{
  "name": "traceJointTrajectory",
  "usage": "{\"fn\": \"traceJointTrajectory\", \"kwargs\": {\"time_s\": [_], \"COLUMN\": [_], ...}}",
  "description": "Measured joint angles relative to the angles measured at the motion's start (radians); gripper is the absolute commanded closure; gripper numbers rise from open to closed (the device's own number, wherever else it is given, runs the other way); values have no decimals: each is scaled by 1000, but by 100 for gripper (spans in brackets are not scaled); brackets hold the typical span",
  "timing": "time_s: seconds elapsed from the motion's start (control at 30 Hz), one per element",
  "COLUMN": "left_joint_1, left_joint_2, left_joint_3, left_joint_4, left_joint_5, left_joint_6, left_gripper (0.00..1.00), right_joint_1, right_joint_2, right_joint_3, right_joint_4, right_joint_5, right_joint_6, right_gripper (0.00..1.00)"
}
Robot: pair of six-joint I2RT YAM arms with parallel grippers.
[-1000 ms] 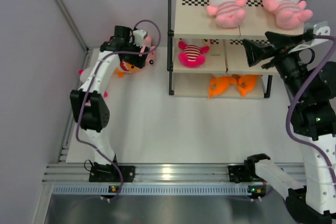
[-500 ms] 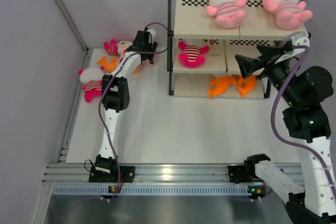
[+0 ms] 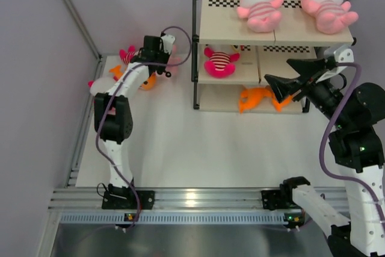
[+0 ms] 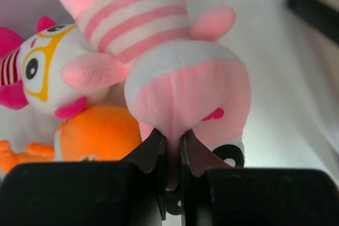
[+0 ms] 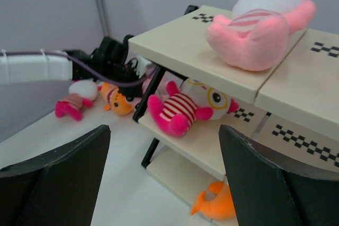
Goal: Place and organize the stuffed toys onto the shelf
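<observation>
My left gripper [image 4: 172, 138] is shut on a fold of a pale pink striped stuffed toy [image 4: 180, 78], at the table's back left beside the shelf [image 3: 240, 28]; in the top view that gripper [image 3: 165, 63] hides most of the toy. A hot-pink white-faced toy [image 4: 47, 72] and an orange toy [image 4: 98, 133] lie just left of it. On the shelf, two pale pink toys [image 3: 260, 5] [image 3: 328, 7] lie on the top tier, a hot-pink one [image 3: 219, 61] on the middle tier, and an orange one [image 3: 255, 97] on the bottom. My right gripper [image 3: 277, 69] hangs open and empty before the shelf's right half.
Another hot-pink toy [image 5: 74, 99] lies on the table at the far left, partly behind my left arm [image 3: 111, 118]. The shelf's black posts [image 3: 195, 52] stand close to the right of my left gripper. A grey wall rises behind the toys.
My left gripper has shut on the pale pink toy after its arm shifted back left over the pile. My right gripper has dropped lower and leftward in front of the shelf.
</observation>
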Motion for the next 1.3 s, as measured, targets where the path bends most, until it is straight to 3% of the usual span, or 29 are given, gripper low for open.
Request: {"fn": "traceJointTrajectory", "kwargs": {"time_s": [0.13,0.3,0.5,0.57,0.63,0.7,0.8,1.07,1.2,1.3], "left_joint_1": [8,14,16,16,16,16,16,16,16,16], "left_joint_2": [-333,-858,-1317,-1385,-1434,-1471,-1517,-1670,-1674,-1674], "left_joint_3": [-164,-419,-574,-589,-602,-607,-607,-604,-600,-599], "left_joint_4": [-80,-174,-571,-693,-809,-893,-949,-999,-1005,-1006], "left_joint_5": [181,370,585,635,676,705,732,742,745,748], "left_joint_6": [3,46,247,314,376,428,477,530,543,553], "left_gripper": [100,100,100,100,100,100,100,100,100,100], "right_joint_1": [0,0,33,109,279,475,639,723,737,762], "right_joint_2": [18,12,14,35,87,206,409,737,789,793], "right_joint_3": [36,24,-2,1,18,100,233,325,343,342], "right_joint_4": [-56,-108,-119,-117,-121,-143,-141,-182,-182,-177], "right_joint_5": [-155,-303,-446,-417,-334,-264,-212,-219,-240,-257], "right_joint_6": [24,56,124,131,127,114,93,93,103,109], "right_gripper": [16,16,18,17,16,16,15,14,13,18]}}
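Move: The left hand already pinches the pink toy's head; its handover spot lies about 50 cm back, straight behind and some 17 cm higher. The orange toy lies level with this hand, about 8 cm left and 9 cm below. From the right hand the pink toy is roughly 43 cm ahead, 40 cm left and 35 cm lower; the red-striped toy on the middle shelf is about 24 cm ahead, 17 cm left, 18 cm below. Left hauls its pinched pink toy some 50 cm back, rising; open right reaches left and down towards it. ##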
